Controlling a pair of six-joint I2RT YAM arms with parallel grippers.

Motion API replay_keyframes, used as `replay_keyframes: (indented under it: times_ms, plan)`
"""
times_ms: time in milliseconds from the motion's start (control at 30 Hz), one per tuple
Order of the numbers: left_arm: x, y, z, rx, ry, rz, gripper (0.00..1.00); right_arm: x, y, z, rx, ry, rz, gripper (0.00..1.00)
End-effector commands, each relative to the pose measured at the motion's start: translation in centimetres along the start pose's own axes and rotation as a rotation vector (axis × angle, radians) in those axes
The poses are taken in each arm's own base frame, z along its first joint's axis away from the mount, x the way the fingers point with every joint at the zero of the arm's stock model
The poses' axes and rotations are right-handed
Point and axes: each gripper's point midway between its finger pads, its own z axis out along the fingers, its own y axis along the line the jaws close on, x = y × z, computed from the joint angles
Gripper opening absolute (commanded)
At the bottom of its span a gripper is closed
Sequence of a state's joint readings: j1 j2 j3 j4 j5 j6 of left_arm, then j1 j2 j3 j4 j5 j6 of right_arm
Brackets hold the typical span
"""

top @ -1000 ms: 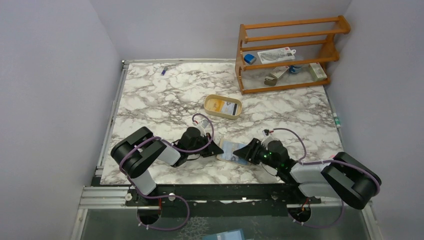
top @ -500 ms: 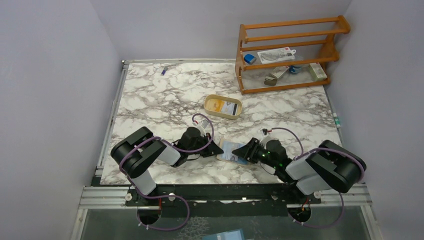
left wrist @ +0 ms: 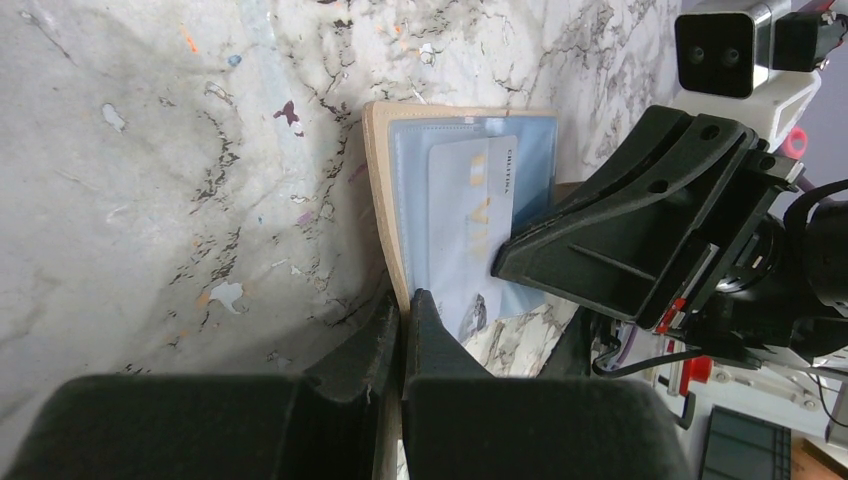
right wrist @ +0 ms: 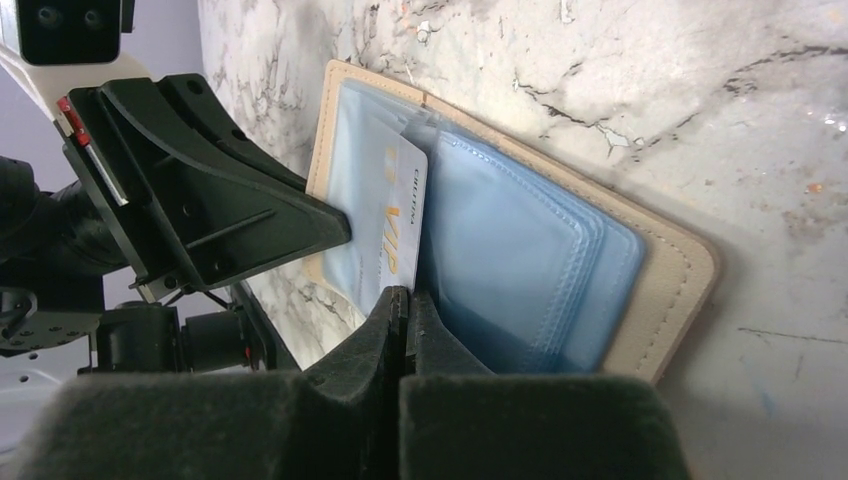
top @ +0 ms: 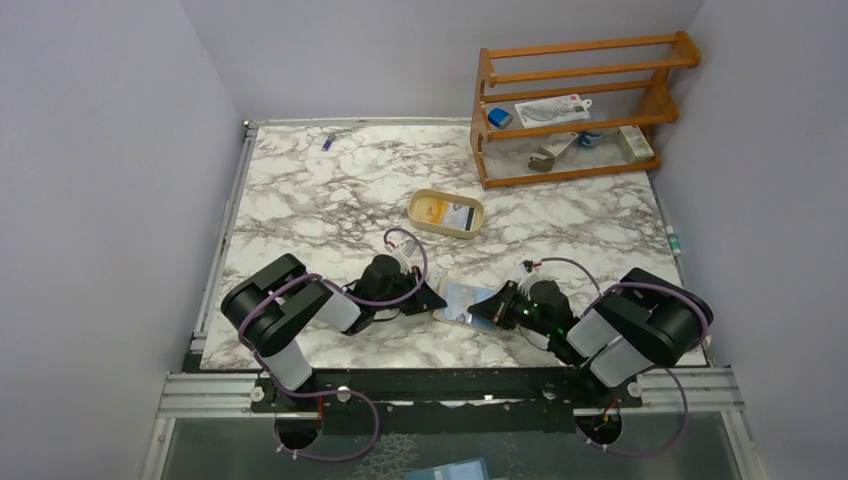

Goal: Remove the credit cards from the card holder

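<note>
The card holder (top: 458, 297) lies open on the marble between the two grippers, beige outside and pale blue inside (right wrist: 520, 260). A bluish-white credit card (right wrist: 395, 215) with gold lettering sticks partly out of one of its pockets (left wrist: 465, 200). My left gripper (left wrist: 402, 300) is shut on the holder's beige edge (left wrist: 378, 200). From the opposite side, my right gripper (right wrist: 401, 298) is shut on the near edge of that card. In the top view the left gripper (top: 437, 300) and right gripper (top: 482, 311) flank the holder.
An oval tan tray (top: 412, 212) behind the holder contains a yellow-orange card (top: 433, 208) and another card (top: 461, 217). A wooden rack (top: 570, 110) with small items stands at the back right. A small blue object (top: 327, 140) lies at the back left.
The right gripper's jaws have closed onto the card. The right arm's elbow has swung in towards the left. The left arm has not moved.
</note>
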State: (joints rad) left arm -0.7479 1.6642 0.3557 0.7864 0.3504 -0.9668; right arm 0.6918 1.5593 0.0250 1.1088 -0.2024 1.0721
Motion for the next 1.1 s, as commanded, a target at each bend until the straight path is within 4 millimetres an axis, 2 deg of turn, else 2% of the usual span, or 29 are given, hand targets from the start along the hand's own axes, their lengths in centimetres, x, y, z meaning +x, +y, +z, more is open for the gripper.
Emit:
replay_keyframes:
  times_ms: [0,300,633,700,733,833,1067]
  plan:
    - [3.5,3.9,-1.1,-0.133,0.111,-0.018,0.00,2.7,-3.1,-1.6,0.105,0.098,0.000,0.01]
    - [3.6,4.3,-1.1,-0.142,0.115,-0.021,0.00,1.3,-2.7,-3.2,0.139,0.044,-0.051,0.01]
    - [3.5,4.3,-1.0,-0.141,0.111,-0.022,0.00,1.1,-4.5,-5.6,0.254,0.025,-0.082,0.01]
    - [3.5,4.3,-1.1,-0.143,0.109,-0.025,0.00,0.3,-3.5,-5.9,0.220,-0.017,-0.088,0.01]
    - [3.5,4.3,-1.1,-0.142,0.110,-0.025,0.00,-0.7,-2.2,-5.9,0.196,-0.051,-0.095,0.01]
    - [3.3,4.1,-0.9,-0.136,0.109,-0.022,0.00,-2.5,-0.3,-6.0,0.175,-0.099,-0.126,0.01]
    - [3.0,3.6,-0.7,-0.121,0.109,-0.018,0.00,-5.4,3.8,-3.9,0.125,-0.125,-0.200,0.01]
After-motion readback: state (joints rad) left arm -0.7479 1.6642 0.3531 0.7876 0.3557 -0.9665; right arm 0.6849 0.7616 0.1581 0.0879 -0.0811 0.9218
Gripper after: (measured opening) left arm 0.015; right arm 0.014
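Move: The right fingers already pinch the VIP credit card by its right edge. The card's middle lies some 2 cm to that hand's left and 1 cm farther out, practically at fingertip height. The open card holder under it is centred about 2 cm left, 1 cm ahead and 1 cm below; the beige tray stands roughly 23 cm ahead and 7 cm left. From the left hand, which grips the holder's left edge, the card's middle is about 6 cm to the right, level fore and aft. Still pinching the card's right edge between shut fingertips, the right hand draws it out of its pocket, up and to the right, easing back about 2 cm as well; after a small dip it climbs on to some 4.5 cm up and 4 cm right, swinging forward again at the end and rolling about 10 degrees, left side down. The left hand stays put, keeping its grip on the holder's left edge. ##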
